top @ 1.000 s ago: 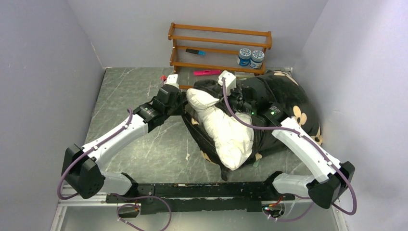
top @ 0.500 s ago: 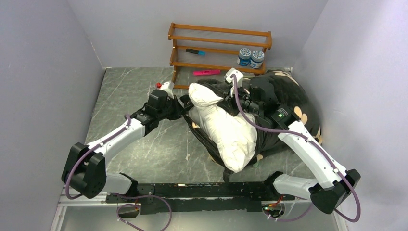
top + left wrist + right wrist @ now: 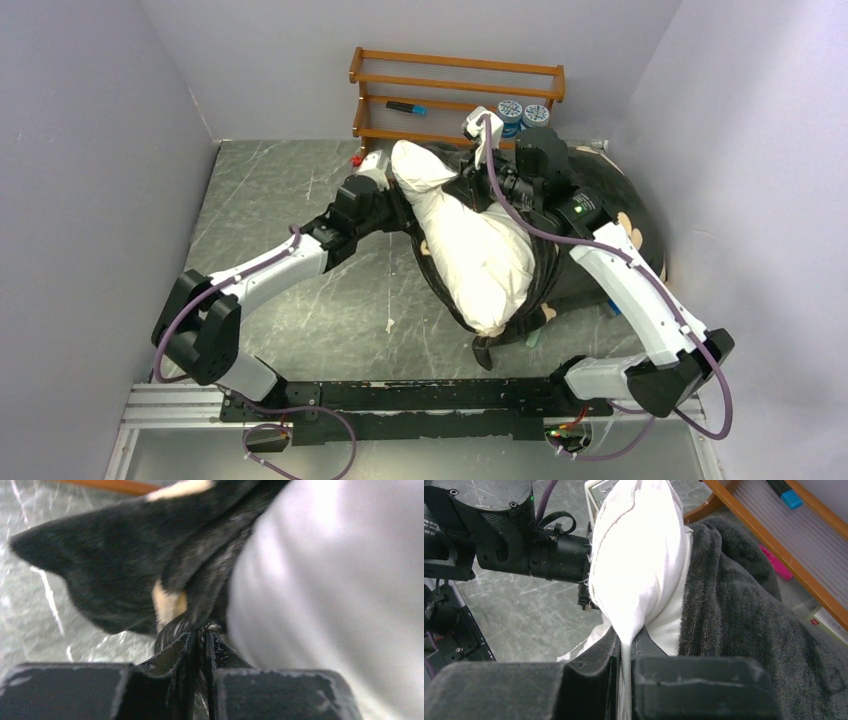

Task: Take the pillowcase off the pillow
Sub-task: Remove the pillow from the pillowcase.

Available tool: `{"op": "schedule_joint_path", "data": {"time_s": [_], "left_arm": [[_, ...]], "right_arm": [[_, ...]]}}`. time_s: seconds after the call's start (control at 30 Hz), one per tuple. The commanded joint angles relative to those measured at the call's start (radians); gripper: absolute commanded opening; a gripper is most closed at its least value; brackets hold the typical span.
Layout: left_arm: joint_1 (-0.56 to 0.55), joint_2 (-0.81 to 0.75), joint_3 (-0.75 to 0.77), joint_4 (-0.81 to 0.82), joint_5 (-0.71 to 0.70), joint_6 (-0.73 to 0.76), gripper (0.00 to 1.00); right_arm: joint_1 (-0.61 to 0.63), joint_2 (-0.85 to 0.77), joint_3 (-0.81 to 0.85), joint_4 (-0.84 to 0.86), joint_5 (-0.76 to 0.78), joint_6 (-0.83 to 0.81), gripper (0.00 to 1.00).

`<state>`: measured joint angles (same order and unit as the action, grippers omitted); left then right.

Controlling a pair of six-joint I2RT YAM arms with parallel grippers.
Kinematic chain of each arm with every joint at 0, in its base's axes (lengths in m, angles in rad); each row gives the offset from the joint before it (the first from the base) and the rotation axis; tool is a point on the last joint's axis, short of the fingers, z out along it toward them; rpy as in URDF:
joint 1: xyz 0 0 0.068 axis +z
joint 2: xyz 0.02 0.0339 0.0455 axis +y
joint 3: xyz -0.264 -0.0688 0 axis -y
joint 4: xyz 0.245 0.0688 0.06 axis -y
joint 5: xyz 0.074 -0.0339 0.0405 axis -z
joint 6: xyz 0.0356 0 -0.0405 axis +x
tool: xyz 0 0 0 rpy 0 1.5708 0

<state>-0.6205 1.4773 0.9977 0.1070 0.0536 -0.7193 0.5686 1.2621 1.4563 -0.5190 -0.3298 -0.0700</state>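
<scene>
The white pillow lies diagonally across the table, its far end lifted toward the rack. The black pillowcase with cream flowers is bunched behind and to the right of it, and a strip runs under its left side. My left gripper sits at the pillow's upper left. In the left wrist view the left gripper is shut on a fold of the pillowcase beside the pillow. My right gripper is shut on a pinch of the pillow, with the pillowcase to its right.
A wooden rack stands against the back wall with a blue marker and two jars on it. A pink marker lies by its foot. A small red thing is near the left gripper. Walls close in left and right.
The right gripper has risen. The pillow's far end has risen and shifted nearer the rack. The left gripper has moved to the right with the pillowcase edge.
</scene>
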Motion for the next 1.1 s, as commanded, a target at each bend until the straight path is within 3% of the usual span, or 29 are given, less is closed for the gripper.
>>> {"op": "schedule_joint_path", "data": {"time_s": [0.0,0.2,0.33,0.5,0.67,0.77,1.07], "left_arm": [[0.002,0.041,0.125,0.118,-0.03,0.001,0.17],[0.016,0.013,0.13,0.115,-0.051,0.035,0.35],[0.081,-0.078,0.069,0.046,-0.106,0.04,0.53],[0.131,-0.235,-0.002,-0.13,-0.199,0.122,0.71],[0.136,-0.376,-0.023,-0.313,-0.24,0.169,0.8],[0.136,-0.457,-0.016,-0.416,-0.255,0.182,0.96],[0.137,-0.622,0.035,-0.64,-0.222,0.23,0.97]], "right_arm": [[0.02,0.017,0.142,0.206,-0.105,0.054,0.0],[0.068,0.077,0.188,0.241,-0.07,0.055,0.0],[0.091,0.115,0.209,0.243,-0.017,0.043,0.0],[0.143,0.171,0.227,0.236,0.052,0.01,0.0],[0.232,0.229,0.238,0.258,0.171,-0.024,0.0],[0.26,0.276,0.265,0.273,0.214,-0.019,0.0],[0.297,0.444,0.447,0.331,0.242,0.027,0.0]]}}
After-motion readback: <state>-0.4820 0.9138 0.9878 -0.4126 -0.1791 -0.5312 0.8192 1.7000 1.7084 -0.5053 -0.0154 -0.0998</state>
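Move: The pillowcase rim sits right between the left hand's fingers, nearly shut; the bared pillow's middle is about 13 cm to that hand's right, 6 cm back and a little below. The right hand pinches the pillow near its upper corner; the bare table it drags towards lies some 30 cm left, 10 back and 25 below. From it, the rim is about 11 cm left, 5 back and 12 below, and the bared pillow's middle roughly 2 right, 9 back and 12 below. The pillow's corner stays pinched in the right hand and is drawn mainly left over the bare table, about 11 cm, first nearly level, then sinking some 7 cm, with about 5 cm forward overall as the fingers tip down. The left hand opens wide and lets go of the pillowcase rim, edging forward before swinging left, up and finally back, clear of the pillow. ##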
